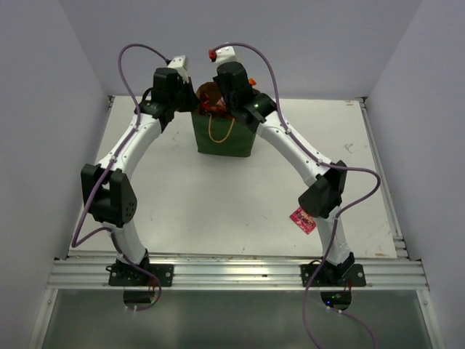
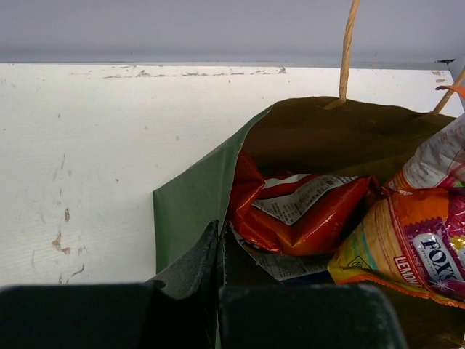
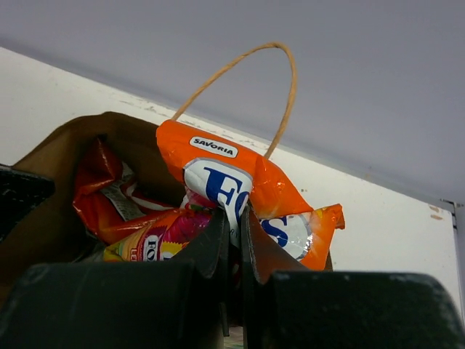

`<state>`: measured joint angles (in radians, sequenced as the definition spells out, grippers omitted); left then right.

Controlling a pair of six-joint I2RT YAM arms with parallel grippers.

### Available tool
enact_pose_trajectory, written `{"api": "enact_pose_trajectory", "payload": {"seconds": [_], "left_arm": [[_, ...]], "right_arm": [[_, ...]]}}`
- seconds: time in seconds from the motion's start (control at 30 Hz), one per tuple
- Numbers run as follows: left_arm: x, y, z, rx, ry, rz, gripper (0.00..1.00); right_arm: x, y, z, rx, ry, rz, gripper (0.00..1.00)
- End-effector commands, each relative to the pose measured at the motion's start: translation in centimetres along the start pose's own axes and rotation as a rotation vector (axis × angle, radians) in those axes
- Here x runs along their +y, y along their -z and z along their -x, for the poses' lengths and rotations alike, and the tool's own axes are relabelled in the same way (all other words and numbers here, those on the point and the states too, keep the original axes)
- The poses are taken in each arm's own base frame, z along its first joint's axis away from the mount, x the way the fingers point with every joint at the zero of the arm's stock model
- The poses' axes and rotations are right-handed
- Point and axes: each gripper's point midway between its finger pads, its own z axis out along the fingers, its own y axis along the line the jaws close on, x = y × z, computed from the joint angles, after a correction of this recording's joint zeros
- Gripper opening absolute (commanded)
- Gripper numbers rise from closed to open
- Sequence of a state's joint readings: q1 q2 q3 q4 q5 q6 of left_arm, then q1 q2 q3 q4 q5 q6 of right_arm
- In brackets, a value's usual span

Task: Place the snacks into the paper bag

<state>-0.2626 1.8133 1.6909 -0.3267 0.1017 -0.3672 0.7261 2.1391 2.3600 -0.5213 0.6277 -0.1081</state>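
The dark green paper bag (image 1: 224,139) stands upright at the back of the table, mouth open. My left gripper (image 2: 218,243) is shut on the bag's left wall (image 2: 192,203) at the rim. My right gripper (image 3: 236,214) is shut on an orange-and-white Fox's packet (image 3: 251,171), held over the bag's mouth in front of a tan cord handle (image 3: 287,87). Inside the bag lie a red-orange Doritos bag (image 2: 309,214) and a yellow-red fruit-candy packet (image 2: 414,247). A pink packet (image 1: 303,219) lies on the table beside the right arm's elbow. In the top view both grippers, left (image 1: 190,105) and right (image 1: 231,98), sit at the bag's top.
The white table (image 1: 218,196) ends at a raised wall just behind the bag. A metal rail (image 1: 232,273) runs along the near edge by the arm bases. Purple cables loop off both arms.
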Motion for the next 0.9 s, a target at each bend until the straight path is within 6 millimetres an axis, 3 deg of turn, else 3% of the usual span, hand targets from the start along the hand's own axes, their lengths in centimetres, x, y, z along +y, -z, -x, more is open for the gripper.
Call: {"api": "enact_pose_trajectory", "payload": {"seconds": [0.0, 0.23, 0.27, 0.4, 0.53, 0.6, 0.63, 0.67, 0.7, 0.77, 0.8, 0.83, 0.87], "left_arm": [[-1.7, 2.0, 3.3, -0.096, 0.003, -0.062, 0.0], [-1.9, 1.6, 3.1, -0.091, 0.008, -0.071, 0.0], [-1.8, 1.5, 3.1, -0.091, 0.008, -0.068, 0.0], [-1.7, 1.7, 3.3, -0.094, 0.003, -0.063, 0.0], [-1.6, 1.8, 3.5, -0.099, 0.001, -0.059, 0.0], [-1.5, 1.8, 3.7, -0.104, 0.0, -0.055, 0.0], [-1.4, 1.8, 3.7, -0.104, -0.001, -0.055, 0.0], [-1.4, 1.8, 3.8, -0.106, -0.001, -0.054, 0.0], [-1.3, 1.7, 3.9, -0.106, 0.0, -0.052, 0.0], [-1.3, 1.6, 4.0, -0.107, 0.002, -0.056, 0.0], [-1.4, 1.5, 4.1, -0.111, 0.001, -0.059, 0.0], [-1.4, 1.5, 4.2, -0.111, 0.002, -0.062, 0.0], [-1.4, 1.3, 4.2, -0.111, 0.004, -0.062, 0.0]], "right_arm": [[0.2, 0.7, 2.6, -0.087, -0.033, 0.073, 0.0], [4.4, -0.3, -4.3, 0.072, 0.009, 0.214, 0.0], [4.7, -0.5, -4.6, 0.077, 0.011, 0.224, 0.0], [4.7, -0.9, -2.2, 0.023, -0.01, 0.222, 0.0], [5.0, -0.9, -3.4, 0.066, 0.003, 0.232, 0.01], [4.8, -0.7, -5.4, 0.122, 0.03, 0.226, 0.15], [4.4, -0.3, -5.4, 0.129, 0.035, 0.219, 0.24], [3.8, 0.0, -5.5, 0.135, 0.045, 0.2, 0.59], [3.4, 0.3, -5.7, 0.141, 0.054, 0.19, 0.69], [0.8, 1.9, -3.2, 0.097, 0.034, 0.125, 0.78], [-0.5, 2.7, -1.8, 0.072, 0.018, 0.096, 0.9], [-2.6, 4.9, 0.8, 0.019, -0.019, 0.071, 0.91], [-4.5, 5.9, 1.4, 0.014, -0.03, 0.016, 0.92]]}}
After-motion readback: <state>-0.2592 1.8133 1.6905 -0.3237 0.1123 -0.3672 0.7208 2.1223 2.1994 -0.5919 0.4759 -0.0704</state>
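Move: The paper bag's open mouth, where the Fox's packet in the right fingers is going, lies about 9 cm below the right hand, its centre some 2 cm ahead and 2 cm to the left. Down in the bag the red Doritos packet sits about 8 cm left, 3 cm ahead and 17 cm below; the far handle stands some 9 cm straight ahead and 4 cm lower. From the left hand, shut on the left rim, the mouth's centre lies about 10 cm right and 2 cm ahead, level. The Fox's packet, still pinched in the right fingers, is lowered about 8 cm into the mouth of the paper bag and carried some 3 cm left as the hand turns about 10 degrees counter-clockwise and tips down as much. The right fingers then open almost fully and let go; the hand sinks a touch more, then draws back right about 2 cm, starting to rise, while the left hand keeps hold of the rim. ##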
